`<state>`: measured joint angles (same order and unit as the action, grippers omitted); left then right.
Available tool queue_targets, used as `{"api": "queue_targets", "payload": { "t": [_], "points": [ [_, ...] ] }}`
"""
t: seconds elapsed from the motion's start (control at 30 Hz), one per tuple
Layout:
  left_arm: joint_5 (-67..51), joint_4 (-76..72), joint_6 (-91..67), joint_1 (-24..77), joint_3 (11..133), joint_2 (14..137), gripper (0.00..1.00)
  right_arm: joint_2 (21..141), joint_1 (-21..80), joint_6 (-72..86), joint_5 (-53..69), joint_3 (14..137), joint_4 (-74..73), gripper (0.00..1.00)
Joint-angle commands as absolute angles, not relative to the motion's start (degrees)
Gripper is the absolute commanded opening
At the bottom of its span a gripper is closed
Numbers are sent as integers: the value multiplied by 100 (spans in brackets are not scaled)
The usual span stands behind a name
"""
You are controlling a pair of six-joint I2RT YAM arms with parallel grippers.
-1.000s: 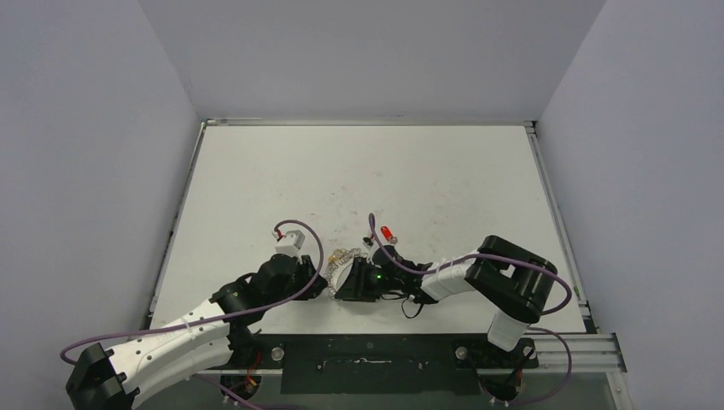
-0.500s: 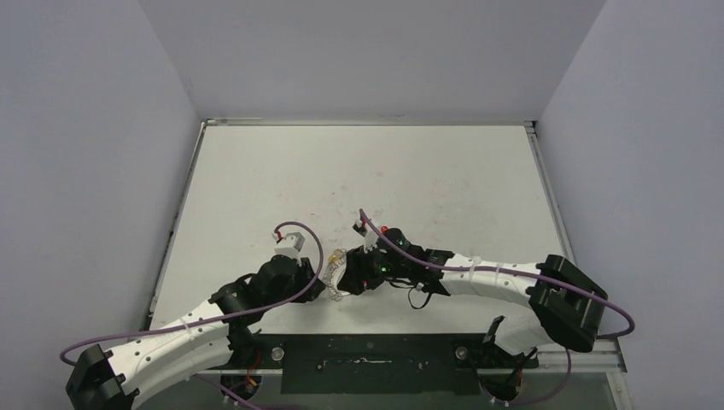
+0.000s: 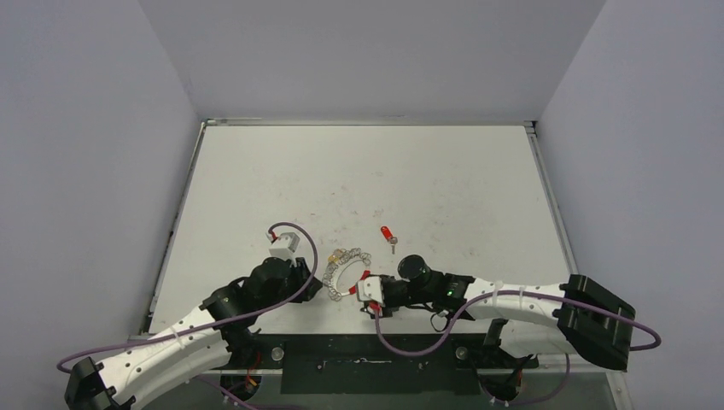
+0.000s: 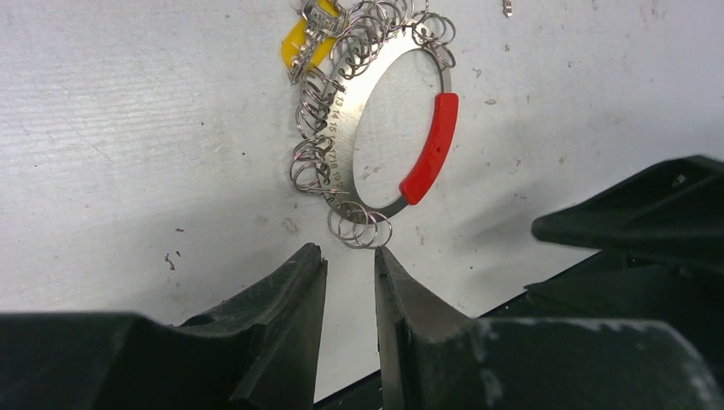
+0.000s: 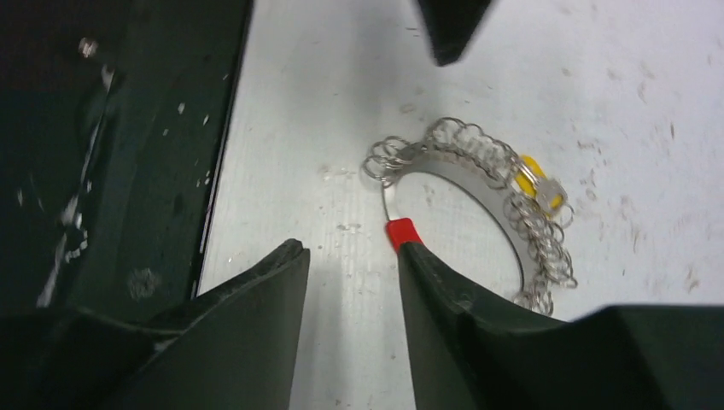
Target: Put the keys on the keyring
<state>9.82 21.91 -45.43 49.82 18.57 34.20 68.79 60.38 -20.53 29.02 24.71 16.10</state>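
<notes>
The keyring lies flat on the table between both grippers. It is a silver band hung with many small rings, with a red sleeve on one side. The yellow-headed key hangs on its far end, and it also shows as the yellow key in the right wrist view. The red-headed key lies loose, up and right of the ring. My left gripper stands slightly open and empty, just short of the nearest small rings. My right gripper is open and empty, and its right finger covers part of the red sleeve.
The white table has raised metal edges and grey walls around it. A black rail runs along the near edge just behind both grippers. Purple cables loop over the wrists.
The right arm swung up and back toward the near edge, uncovering the red key, and its jaws opened wider. The left arm drew back slightly. The keyring shifted a little.
</notes>
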Motion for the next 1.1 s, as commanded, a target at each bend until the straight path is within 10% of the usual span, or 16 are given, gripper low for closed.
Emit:
{"api": "queue_targets", "payload": {
  "t": [0.0,0.77,1.07],
  "points": [
    [1055,2124,-4422,4983,1887,3243,26,7128,6563,-4993,3161,2495,1553,41],
    [1011,1948,-4438,4983,1813,3215,26,9382,7647,-6112,342,2758,3349,39],
    [1002,1942,-4421,4983,1854,3252,26,9734,7646,-6107,111,2867,3491,23]
  ]
}}
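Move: The small rings at the keyring's near-left end lie about 6 cm to the left of my open right hand, 2 cm farther out and some 8 cm below it. On the same low level, the red handle is about 5 cm straight ahead, the yellow key 11 cm ahead and 6 cm left, and the red key 15 cm ahead and 7 cm right. From my left hand those end rings are about 4 cm right, 1 cm nearer my base and 7 cm down. I dip my right hand down about 7 cm while swinging it back a little, then bring it forward and left, low over the table, to the small rings at the keyring's near end. On the way I roll the wrist some 45 degrees, its top tipping back towards my base, and tip the fingers slightly more downward; at the end I narrow them around the rings without shutting. ##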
